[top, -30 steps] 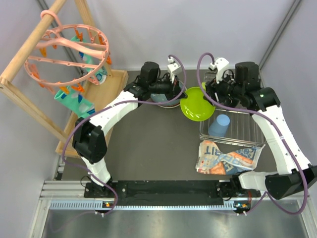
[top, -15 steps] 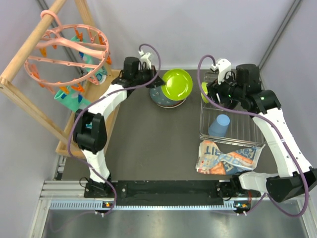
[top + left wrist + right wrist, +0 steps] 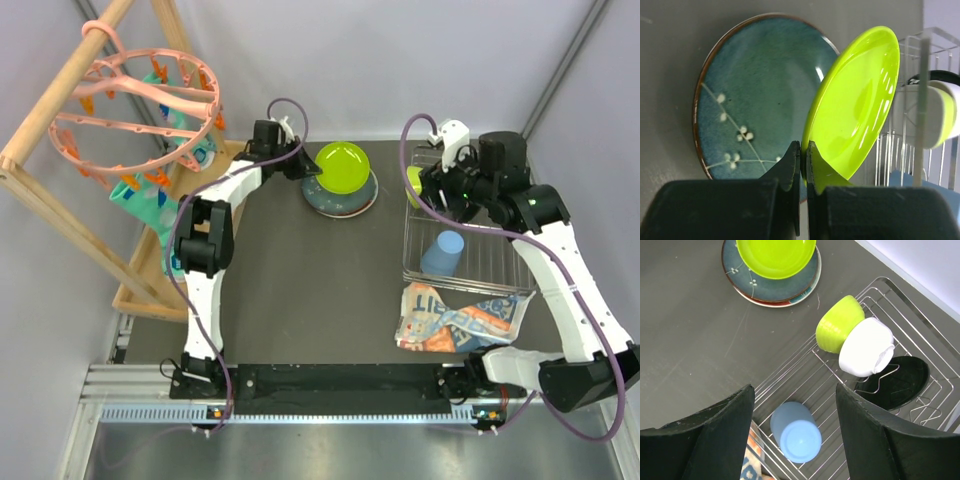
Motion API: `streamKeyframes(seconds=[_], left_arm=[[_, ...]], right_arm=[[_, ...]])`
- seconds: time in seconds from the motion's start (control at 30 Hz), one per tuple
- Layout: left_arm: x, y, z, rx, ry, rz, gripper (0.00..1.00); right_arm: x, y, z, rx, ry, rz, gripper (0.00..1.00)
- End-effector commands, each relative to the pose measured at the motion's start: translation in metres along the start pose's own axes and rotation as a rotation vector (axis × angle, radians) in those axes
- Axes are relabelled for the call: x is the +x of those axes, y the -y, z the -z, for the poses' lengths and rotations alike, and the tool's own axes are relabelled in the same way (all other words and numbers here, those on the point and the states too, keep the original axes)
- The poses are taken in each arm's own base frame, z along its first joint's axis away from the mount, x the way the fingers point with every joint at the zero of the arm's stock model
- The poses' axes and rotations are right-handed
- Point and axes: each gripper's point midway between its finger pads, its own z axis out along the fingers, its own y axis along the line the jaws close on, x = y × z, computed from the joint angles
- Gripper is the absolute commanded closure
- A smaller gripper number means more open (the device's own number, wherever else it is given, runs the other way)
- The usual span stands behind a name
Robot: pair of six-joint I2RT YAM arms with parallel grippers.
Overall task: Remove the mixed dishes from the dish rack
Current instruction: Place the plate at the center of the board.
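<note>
My left gripper (image 3: 302, 170) (image 3: 803, 150) is shut on the rim of a lime-green plate (image 3: 341, 167) (image 3: 855, 100) and holds it tilted over a dark teal speckled plate (image 3: 330, 203) (image 3: 755, 90) that lies on a pink-rimmed plate (image 3: 368, 204) on the table. The silver wire dish rack (image 3: 505, 262) (image 3: 830, 370) holds a lime-green bowl (image 3: 839, 323), a small white bowl (image 3: 866, 346), a dark dish (image 3: 897, 382) and a light blue cup (image 3: 443, 251) (image 3: 795, 431) on its side. My right gripper (image 3: 438, 185) (image 3: 795, 440) is open above the rack.
A printed orange-blue-white packet (image 3: 455, 318) lies under the rack's near end. A wooden frame (image 3: 60, 110) with a pink ring of clips (image 3: 140, 100) stands at the far left on a wooden board (image 3: 225, 175).
My left gripper has carried the lime-green plate from near the rack leftward to above the stacked plates and lowered it there. The right gripper has stayed over the rack.
</note>
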Motion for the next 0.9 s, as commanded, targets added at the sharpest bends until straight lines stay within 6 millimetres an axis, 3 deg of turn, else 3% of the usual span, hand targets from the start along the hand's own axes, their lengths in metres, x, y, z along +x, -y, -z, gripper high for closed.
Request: streamKeyframes(seconds=[0.0, 0.33, 0.87], left_arm=[[-0.016, 0.006, -0.002, -0.002, 0.036, 0.01, 1.0], [-0.008, -0.022, -0.014, -0.074, 0.013, 0.016, 1.0], [-0.005, -0.039, -0.016, -0.125, 0.0, 0.011, 0.98]], right_arm=[[-0.012, -0.002, 0.009, 0.01, 0.052, 0.032, 0.34], [-0.008, -0.006, 0.002, -0.013, 0.042, 0.026, 0.34], [-0.003, -0.005, 0.005, 0.006, 0.039, 0.035, 0.34]])
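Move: My left hand already pinches the lime plate by its left rim. It is bound for the teal plate, whose middle lies about 7 cm to this hand's right, 2 cm ahead and 9 cm below. The red plate lies directly beneath the teal one. The lime bowl in the rack is some 32 cm to my left hand's right, about level with it fore and aft. From my idle right hand the teal plate is roughly 20 cm ahead, 28 cm left and 27 cm down. I lower the lime plate about 5 cm towards the teal plate with my left hand, quickly at first, then easing almost to a standstill before a last small dip, with a slight drift to my left. The wrist tips the fingers slightly further down and rolls a little, under 10 degrees in all, and my fingers keep their pinch on the rim. ##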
